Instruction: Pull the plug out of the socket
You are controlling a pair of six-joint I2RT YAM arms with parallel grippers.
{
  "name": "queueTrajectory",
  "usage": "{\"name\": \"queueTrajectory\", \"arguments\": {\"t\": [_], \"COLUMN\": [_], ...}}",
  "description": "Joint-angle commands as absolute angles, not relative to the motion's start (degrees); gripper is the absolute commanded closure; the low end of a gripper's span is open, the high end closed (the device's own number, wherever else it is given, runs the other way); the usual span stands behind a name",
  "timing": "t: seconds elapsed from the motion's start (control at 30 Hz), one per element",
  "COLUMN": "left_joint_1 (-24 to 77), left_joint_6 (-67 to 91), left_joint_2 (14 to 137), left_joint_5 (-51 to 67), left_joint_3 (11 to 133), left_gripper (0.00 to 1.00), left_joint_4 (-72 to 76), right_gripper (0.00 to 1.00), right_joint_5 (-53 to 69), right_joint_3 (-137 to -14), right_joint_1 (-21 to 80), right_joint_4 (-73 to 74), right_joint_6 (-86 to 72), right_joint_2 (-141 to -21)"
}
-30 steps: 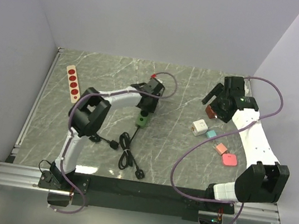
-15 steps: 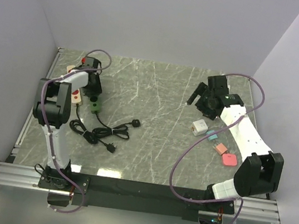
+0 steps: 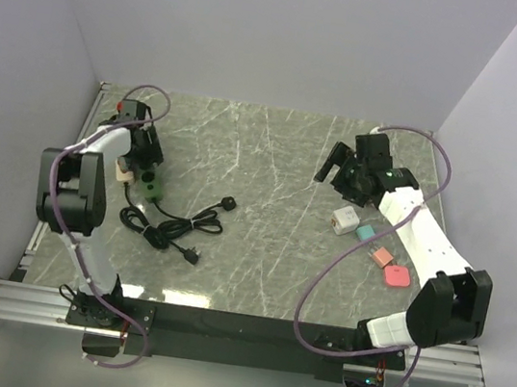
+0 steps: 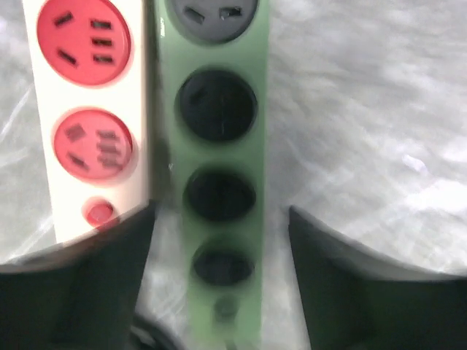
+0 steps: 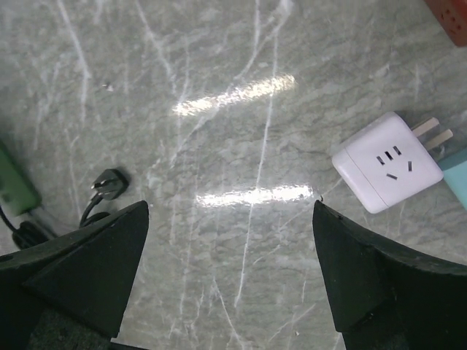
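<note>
The green power strip (image 3: 150, 183) lies at the left of the table beside a white strip with red sockets (image 3: 124, 166). In the left wrist view the green strip (image 4: 219, 146) runs between my fingers, and its black sockets look empty, though the view is blurred. My left gripper (image 3: 146, 155) (image 4: 222, 284) is open, straddling the strip's near end with a gap on each side. A black plug (image 3: 228, 203) lies loose on the table at the end of a coiled black cable (image 3: 171, 224). It also shows in the right wrist view (image 5: 109, 182). My right gripper (image 3: 335, 169) (image 5: 230, 277) is open and empty above bare table.
A second black plug (image 3: 193, 256) ends the coil near the front. A white cube adapter (image 3: 342, 218) (image 5: 387, 171), a teal block (image 3: 365, 232) and two pink pieces (image 3: 390, 265) lie at the right. The white strip (image 4: 87, 109) touches the green one's left side.
My left arm swung from the table's middle to the far left, taking the green strip with it. The black plug now lies loose on the table. My right gripper shifted slightly left.
</note>
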State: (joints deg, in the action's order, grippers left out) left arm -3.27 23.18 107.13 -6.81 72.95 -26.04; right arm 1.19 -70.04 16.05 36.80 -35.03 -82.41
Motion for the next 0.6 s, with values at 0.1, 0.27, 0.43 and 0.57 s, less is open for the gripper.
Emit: {"name": "queueTrajectory", "arguments": {"t": [0.1, 0.27, 0.43, 0.57], "left_joint_1": [-3.7, -3.4, -2.6, -1.6], "left_joint_6": [23.5, 24.3, 27.0, 30.9], "left_joint_2": [87.8, 77.6, 69.4, 60.7], "left_joint_5": [0.8, 8.7, 18.9, 21.6], "left_joint_3": [68.9, 66.6, 61.6, 56.7], "left_gripper": [0.01, 0.01, 0.01, 0.01], "left_joint_4": [-26.8, -26.5, -22.0, -18.4], "right_gripper": [0.0, 0.0, 0.0, 0.0], "right_joint_5": [3.0, 0.2, -2.6, -4.8], "right_joint_3": [-68.8, -68.0, -65.7, -61.2], "right_joint_1": [16.2, 16.2, 16.3, 16.2], "right_joint_4": [33.2, 35.1, 37.5, 38.5], "right_joint_6": [-31.1, -29.3, -30.1, -31.4], "right_joint_2": [-74.1, -68.1, -61.5, -54.1]}}
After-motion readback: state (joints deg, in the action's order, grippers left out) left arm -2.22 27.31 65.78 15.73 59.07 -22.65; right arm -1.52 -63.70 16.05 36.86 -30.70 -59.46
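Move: The green socket strip is right at the left hand, straddled by its loosened fingers near the second socket from the close end: the strip's middle is about 3 cm ahead and 3 cm below. The white strip's middle lies roughly 8 cm ahead and 7 cm left, the coiled cables about 15 cm back and 9 cm right, the upper plug some 24 cm right and 5 cm back. From the empty right hand, the green strip is some 50 cm left, 8 cm ahead and 15 cm lower. Open the left gripper the rest of the way and lift it clear of the green strip, straight up at first, to about 20 cm, then draw it back and to the right as it climbs, tipping the fingers up some 30 degrees. Meanwhile raise the open right gripper about 8 cm and pull it back towards its base, its fingers tilting up as well. ##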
